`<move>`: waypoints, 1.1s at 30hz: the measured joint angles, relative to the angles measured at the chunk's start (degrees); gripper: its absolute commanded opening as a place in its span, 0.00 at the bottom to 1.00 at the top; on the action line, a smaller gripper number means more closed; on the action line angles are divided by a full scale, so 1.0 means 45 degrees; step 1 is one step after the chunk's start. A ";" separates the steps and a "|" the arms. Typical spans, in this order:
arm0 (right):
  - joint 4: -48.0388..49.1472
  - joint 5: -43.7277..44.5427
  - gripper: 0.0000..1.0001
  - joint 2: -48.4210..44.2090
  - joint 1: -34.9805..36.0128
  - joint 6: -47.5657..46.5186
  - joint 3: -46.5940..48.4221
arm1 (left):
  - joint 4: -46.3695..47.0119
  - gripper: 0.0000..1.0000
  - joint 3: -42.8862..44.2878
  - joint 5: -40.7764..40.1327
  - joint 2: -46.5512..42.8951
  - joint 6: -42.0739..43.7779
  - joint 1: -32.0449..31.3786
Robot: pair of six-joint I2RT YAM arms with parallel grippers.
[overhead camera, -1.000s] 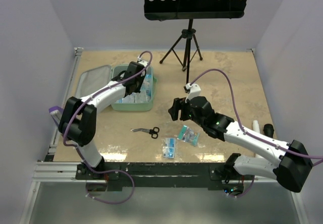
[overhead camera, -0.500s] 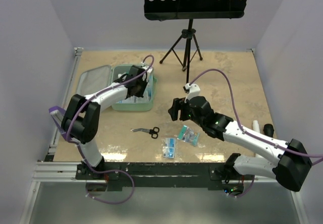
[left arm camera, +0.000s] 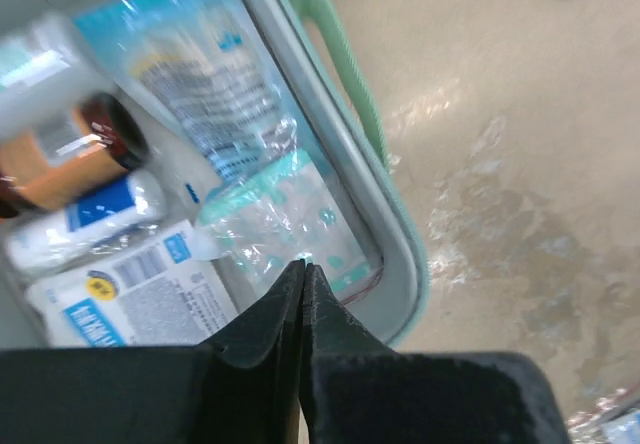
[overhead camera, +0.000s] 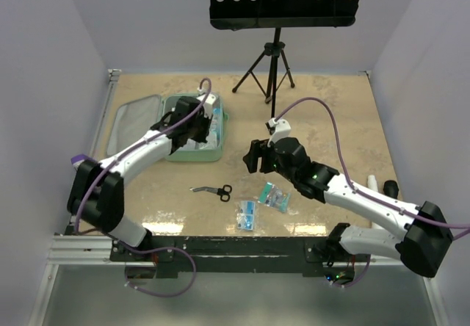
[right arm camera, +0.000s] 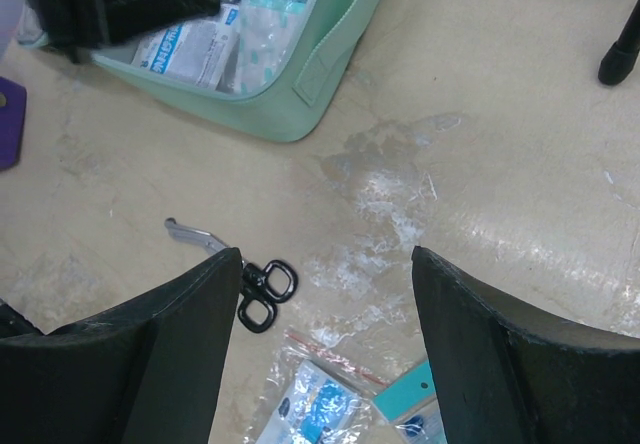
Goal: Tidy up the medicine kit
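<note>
The medicine kit (overhead camera: 192, 155), a mint-green case, lies open at the back left with its lid (overhead camera: 132, 124) folded flat to the left. Packets, a brown bottle (left arm camera: 70, 149) and a white roll (left arm camera: 85, 224) lie inside it. My left gripper (overhead camera: 197, 120) hovers over the kit's right half, shut with nothing between its fingers; in the left wrist view its tips (left arm camera: 303, 262) meet above a clear packet (left arm camera: 285, 219) near the rim (left arm camera: 395, 254). My right gripper (overhead camera: 253, 157) stands open and empty (right arm camera: 325, 254) over bare table, right of the kit (right arm camera: 300, 94).
Black-handled scissors (overhead camera: 213, 190) (right arm camera: 255, 284) and two clear packets (overhead camera: 275, 194) (overhead camera: 248, 214) lie near the front of the table. A music-stand tripod (overhead camera: 273, 62) stands at the back. A purple holder (overhead camera: 77, 161) sits at the left edge, white and black items (overhead camera: 373, 183) at the right.
My left gripper's jaws have come fully together and the arm has shifted slightly over the kit. The right arm has not moved.
</note>
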 measured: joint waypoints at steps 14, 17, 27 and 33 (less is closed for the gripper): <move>-0.0175 0.0442 0.75 0.0296 0.0000 0.0379 0.0248 | 0.1472 1.00 -0.2089 -0.2939 -0.6849 -0.1389 -0.0010; -0.0233 0.0602 0.75 0.0296 0.0000 0.0563 0.0233 | 0.1428 1.00 -0.2259 -0.2531 -0.7159 -0.2069 -0.0010; -0.0209 0.0661 0.75 0.0335 0.0000 0.1472 -0.0359 | 0.1943 1.00 -0.4988 0.0559 -0.8291 -0.3866 -0.0024; -0.0209 0.0675 0.75 0.0335 0.0000 0.1588 -0.0359 | 0.2283 0.90 -0.6149 -0.0976 -1.0593 -0.5639 -0.0034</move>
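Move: The left gripper is shut and empty just above the clear pouch, whose middle is about 1 cm ahead and 5 cm below. The scissors, not yet reached for, lie some 16 cm back from this hand, about 3 cm to its right and 7 cm lower. The mask packet is some 7 cm nearer the base than the scissors and 11 cm to their right. From the right gripper, the scissors are roughly 12 cm left, 6 cm back and 15 cm below. Raise the left gripper straight up out of the kit, about 15 cm away from the clear pouch, opening the empty fingers wide on the way. Then draw it back some 9 cm to the kit's near side and a little left, letting it sink about 5 cm while the wrist rolls its left side down some 30 degrees and the fingertips tip up. Lower the right gripper about 2 cm. ##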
